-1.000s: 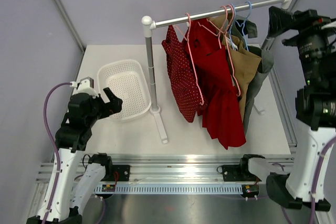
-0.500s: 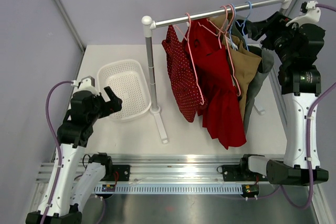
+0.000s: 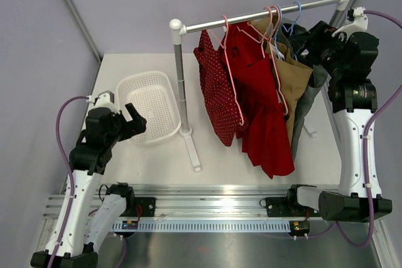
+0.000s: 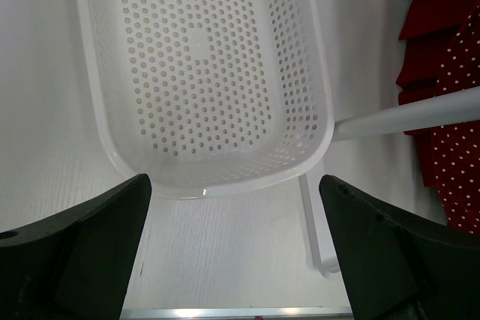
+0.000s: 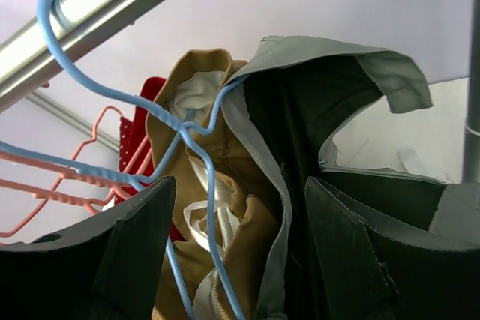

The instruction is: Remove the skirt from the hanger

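The skirt point(image 3: 309, 101) looks to be the grey garment with a dark inside point(image 5: 330, 58), hanging on a blue hanger point(image 5: 120, 95) at the right end of the rail point(image 3: 251, 18). My right gripper point(image 3: 300, 37) is up at the top of that garment. Its jaws stand apart around the blue wire, the skirt's grey edge and a fold of the tan garment point(image 5: 202, 80); the right gripper point(image 5: 240, 207) shows no firm pinch. My left gripper point(image 3: 133, 120) hangs open and empty at the near end of the white basket point(image 3: 169, 92), and in its wrist view the left gripper point(image 4: 234, 252) has the basket's near rim, the rack's foot and table between its fingers.
Further left on the rail hang a red garment point(image 3: 260, 111) and a red polka-dot one point(image 3: 217, 95) on pink hangers point(image 5: 60, 177). The rack's post point(image 3: 181, 86) and foot point(image 4: 315, 215) stand just right of the basket's rim point(image 4: 225, 181).
The right arm swung in from the far right to the blue hanger and the grey garment, and its jaws narrowed a little. The left arm barely moved.
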`<act>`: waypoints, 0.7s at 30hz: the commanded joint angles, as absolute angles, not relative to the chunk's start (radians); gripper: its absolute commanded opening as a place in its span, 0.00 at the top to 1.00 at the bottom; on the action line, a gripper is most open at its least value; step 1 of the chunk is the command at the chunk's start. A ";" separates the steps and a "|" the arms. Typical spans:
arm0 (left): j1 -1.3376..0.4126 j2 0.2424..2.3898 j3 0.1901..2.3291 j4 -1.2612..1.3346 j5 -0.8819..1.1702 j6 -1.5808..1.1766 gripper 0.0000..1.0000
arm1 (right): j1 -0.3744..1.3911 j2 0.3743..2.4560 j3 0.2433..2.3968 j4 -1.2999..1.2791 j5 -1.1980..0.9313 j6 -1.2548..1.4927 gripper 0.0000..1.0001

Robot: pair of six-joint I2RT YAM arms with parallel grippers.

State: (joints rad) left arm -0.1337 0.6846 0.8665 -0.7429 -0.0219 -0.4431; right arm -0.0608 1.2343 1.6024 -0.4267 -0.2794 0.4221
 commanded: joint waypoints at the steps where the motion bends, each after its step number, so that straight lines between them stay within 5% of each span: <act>1: -0.138 0.684 0.861 -0.713 -0.020 -0.442 0.01 | -0.060 1.209 1.585 -0.348 -0.356 0.440 0.22; 5: -0.138 0.686 0.861 -0.713 -0.017 -0.442 0.01 | -0.054 1.252 1.608 -0.365 -0.391 0.442 0.29; 10: -0.138 0.686 0.857 -0.713 -0.018 -0.443 0.01 | -0.037 1.289 1.646 -0.374 -0.370 0.428 0.55; 15: -0.138 0.690 0.857 -0.713 -0.017 -0.443 0.01 | -0.025 1.319 1.689 -0.391 -0.367 0.417 0.63; 19: -0.138 0.692 0.857 -0.713 -0.017 -0.442 0.01 | -0.014 1.331 1.703 -0.396 -0.361 0.408 1.00; 21: -0.138 0.693 0.857 -0.713 -0.014 -0.439 0.01 | -0.009 1.318 1.689 -0.371 -0.347 0.403 1.00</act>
State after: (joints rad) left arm -0.1337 0.6895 0.8616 -0.7425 -0.0216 -0.4431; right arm -0.0223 1.3312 1.6516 -0.4171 -0.3557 0.4179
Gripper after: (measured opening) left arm 0.987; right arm 0.029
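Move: The near wire of the blue hanger, just below its neck, runs about 3 cm ahead of the right gripper and 2 cm to its left, almost level with it. The rail crosses roughly 4 cm ahead, 3 cm left and 9 cm up; the pink hangers hang some 6 cm left and 2 cm ahead, and the grey skirt's waistband about 7 cm straight ahead. From the left gripper the wire is around 45 cm right, 17 cm ahead and 22 cm higher. Ease the open right gripper left, then forward too, in under the rail towards the blue hanger, about 3.5 cm in all with a slight dip, yawing it a few degrees counter-clockwise. As it travels, shut the fingers nearly all the way so that their tips pinch the hanger's near wire just below the neck. ##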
